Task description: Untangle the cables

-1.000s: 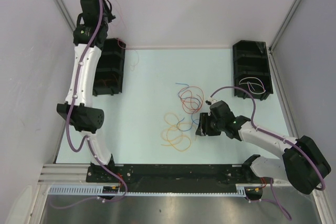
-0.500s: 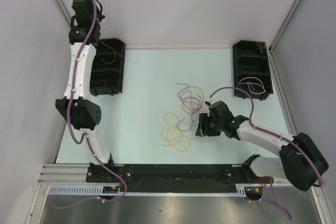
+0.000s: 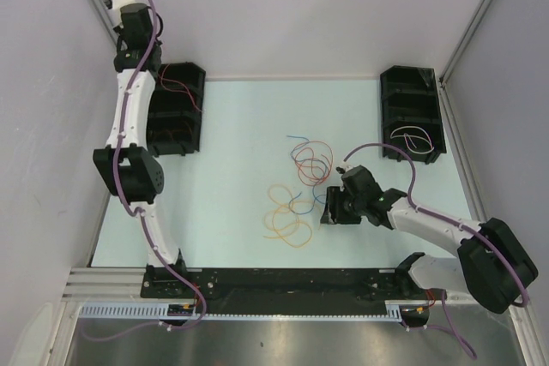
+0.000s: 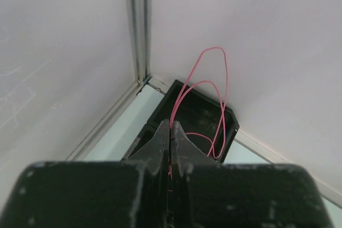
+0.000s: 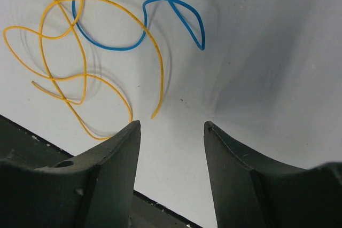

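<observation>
My left gripper (image 4: 171, 125) is shut on a thin red cable (image 4: 214, 86), held high above the back compartment of the left black bin (image 4: 231, 126). The cable loops upward and its lower part hangs into that bin (image 3: 190, 75). The other cables lie tangled mid-table: orange loops (image 3: 287, 216), red and dark loops (image 3: 313, 160), and blue strands (image 3: 300, 203). My right gripper (image 5: 172, 126) stands open just over the table with nothing between its fingers, right of the pile (image 3: 328, 209). An orange cable's end (image 5: 155, 113) and a blue cable (image 5: 133, 44) lie just ahead of it.
A second black bin (image 3: 390, 117) at the back right holds a white cable (image 3: 412, 137). The left bin's nearer compartment holds an orange-red cable (image 3: 176, 135). Walls and frame posts close in the table at the back and sides.
The left arm swung left and slightly down with the red cable, whose loose part now hangs into the left bin. The right arm has not moved.
</observation>
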Robot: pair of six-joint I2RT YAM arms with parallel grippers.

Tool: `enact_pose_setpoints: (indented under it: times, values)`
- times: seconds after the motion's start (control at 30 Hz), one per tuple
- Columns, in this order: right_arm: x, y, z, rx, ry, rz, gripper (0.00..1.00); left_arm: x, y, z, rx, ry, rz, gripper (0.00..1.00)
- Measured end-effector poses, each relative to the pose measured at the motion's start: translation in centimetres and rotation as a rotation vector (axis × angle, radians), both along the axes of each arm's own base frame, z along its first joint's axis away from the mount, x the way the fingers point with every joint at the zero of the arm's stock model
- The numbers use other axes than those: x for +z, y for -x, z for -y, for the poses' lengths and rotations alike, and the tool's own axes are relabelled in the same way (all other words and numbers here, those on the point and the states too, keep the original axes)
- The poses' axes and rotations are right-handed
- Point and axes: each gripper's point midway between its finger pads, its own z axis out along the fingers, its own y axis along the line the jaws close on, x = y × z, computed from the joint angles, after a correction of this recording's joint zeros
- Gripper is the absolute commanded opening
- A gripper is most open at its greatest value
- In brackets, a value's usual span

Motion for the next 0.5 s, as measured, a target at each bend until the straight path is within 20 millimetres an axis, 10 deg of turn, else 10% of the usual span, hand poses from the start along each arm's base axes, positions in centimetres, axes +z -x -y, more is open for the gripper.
enact_pose_setpoints:
  times: [0.5]
  values:
    - [2.1,2.3,-0.6,-0.049,-0.040,-0.020,0.55,0.8,0.3,-6.1,0.125,0.080,0.049,0.00]
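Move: Held shut on the red cable, the left hand is high above the left black bin, whose middle lies some 31 cm below it, about 4 cm back and 3 cm to its right. The table's far left corner is roughly 10 cm ahead and 11 cm left, 35 cm down; the red coil still on the table is about 22 cm back and 48 cm right. For the right hand, the bin's middle lies some 36 cm ahead and 49 cm left, about level. Leftward, quick and slowing, the left hand sweeps about 6 cm high above the black bin towards the left wall, bobbing up slightly and partly back down, while turning a few degrees counter-clockwise; its shut fingers keep their pinch on the red cable. The right hand, empty and part-open, lifts and draws back about 2 cm each, away from the blue cable. ##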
